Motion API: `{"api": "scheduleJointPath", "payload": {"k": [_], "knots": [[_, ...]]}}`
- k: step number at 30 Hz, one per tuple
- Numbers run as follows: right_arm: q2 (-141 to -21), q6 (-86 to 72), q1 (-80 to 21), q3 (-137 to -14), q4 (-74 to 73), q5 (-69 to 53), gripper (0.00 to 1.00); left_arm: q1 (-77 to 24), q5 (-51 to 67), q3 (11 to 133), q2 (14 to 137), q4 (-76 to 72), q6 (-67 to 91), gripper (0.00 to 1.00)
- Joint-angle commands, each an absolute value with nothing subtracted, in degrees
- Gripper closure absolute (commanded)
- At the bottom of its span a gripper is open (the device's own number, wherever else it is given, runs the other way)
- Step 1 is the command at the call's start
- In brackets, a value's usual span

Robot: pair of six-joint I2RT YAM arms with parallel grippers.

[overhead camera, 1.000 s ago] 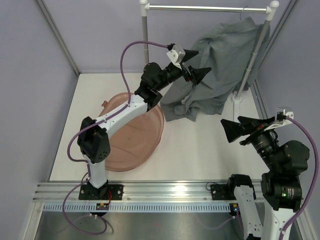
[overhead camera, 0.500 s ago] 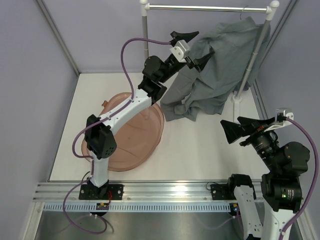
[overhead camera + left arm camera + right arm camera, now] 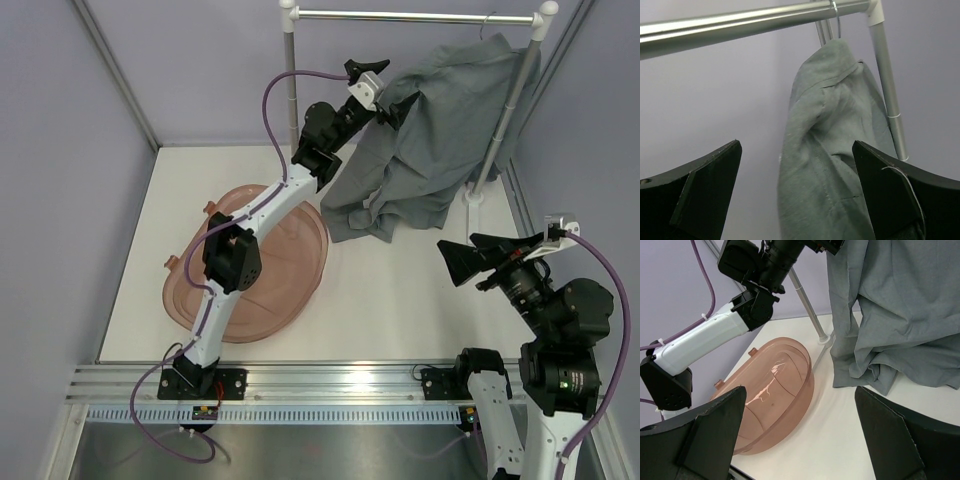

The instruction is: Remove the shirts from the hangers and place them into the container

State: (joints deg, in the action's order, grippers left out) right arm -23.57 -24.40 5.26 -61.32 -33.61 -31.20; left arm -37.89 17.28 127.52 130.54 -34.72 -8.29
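The grey-green shirt point(image 3: 440, 130) hangs from the rail at the back right, its tail bunched on the table. In the left wrist view the shirt point(image 3: 830, 150) fills the middle, its shoulder just under the hanger's wire hook point(image 3: 836, 22); the rest of the hanger is hidden inside the cloth. My left gripper point(image 3: 385, 88) is raised beside the shirt's left shoulder, open, with nothing between its fingers. The pinkish-brown container point(image 3: 300, 262) lies on the table's left, partly under the left arm. My right gripper point(image 3: 470, 262) hovers open over the table's right side, facing the container point(image 3: 780, 385) and the shirt point(image 3: 890, 315).
A metal garment rail point(image 3: 410, 17) with white corner joints spans the back. Its right pole point(image 3: 505, 110) runs down through the shirt to a white foot point(image 3: 472, 198). The left pole point(image 3: 291, 70) stands just behind the left arm. Lilac walls close in the sides.
The left arm has stretched back, bringing its open gripper beside the shirt's shoulder near the rail. The right arm has barely moved.
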Motion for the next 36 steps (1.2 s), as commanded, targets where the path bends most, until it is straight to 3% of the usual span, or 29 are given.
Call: {"api": "scheduleJointPath", "payload": {"k": [1,14,21,28,34,36], "knots": [[-24.87,-24.96,5.36,-60.21,-30.68,-33.31,0.01,-37.35,17.93,131.31,131.48,-40.51,-6.24,0.01],[-24.17,-23.91,5.36,-62.05,-31.99,-32.61,0.01,-37.79,20.92,134.64,134.47,-46.67,7.9,0.01],[-22.94,-24.87,5.36,-62.23,-31.2,-33.31,0.01,-38.58,20.92,136.93,136.05,-44.39,8.0,0.02],[-22.85,-25.58,5.36,-62.58,-30.41,-33.92,0.0,-38.85,21.53,138.87,137.37,-41.66,8.26,0.22],[-22.41,-25.49,5.36,-62.84,-30.58,-33.92,0.01,-39.37,21.09,139.04,138.08,-40.34,6.95,0.23],[-22.67,-25.49,5.36,-62.93,-30.5,-34.1,0.0,-39.46,20.92,139.3,138.34,-39.82,6.59,0.29]]}}
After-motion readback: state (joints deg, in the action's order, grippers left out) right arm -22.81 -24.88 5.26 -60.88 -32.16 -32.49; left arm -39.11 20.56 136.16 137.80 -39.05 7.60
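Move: The grey shirt hangs with its near shoulder edge about 6 cm to the left gripper's right, some 1 cm ahead and roughly level. The hanger hook is some 16 cm right, 8 cm ahead and 15 cm above. At that same height, the rack's bar runs 8 cm straight ahead and the right post's top stands 24 cm right, 8 cm ahead. From the right gripper, the shoulder edge lies about 33 cm ahead, 9 cm left and 7 cm higher. Bring the left gripper round the shirt's near shoulder edge: ease it back and up about 2 cm each while swinging the fingers some 10 degrees clockwise, then slide it to the right, about 3 cm in all, and sink back to the starting height. As it slides in, start closing the fingers around the cloth, by only about a quarter. ##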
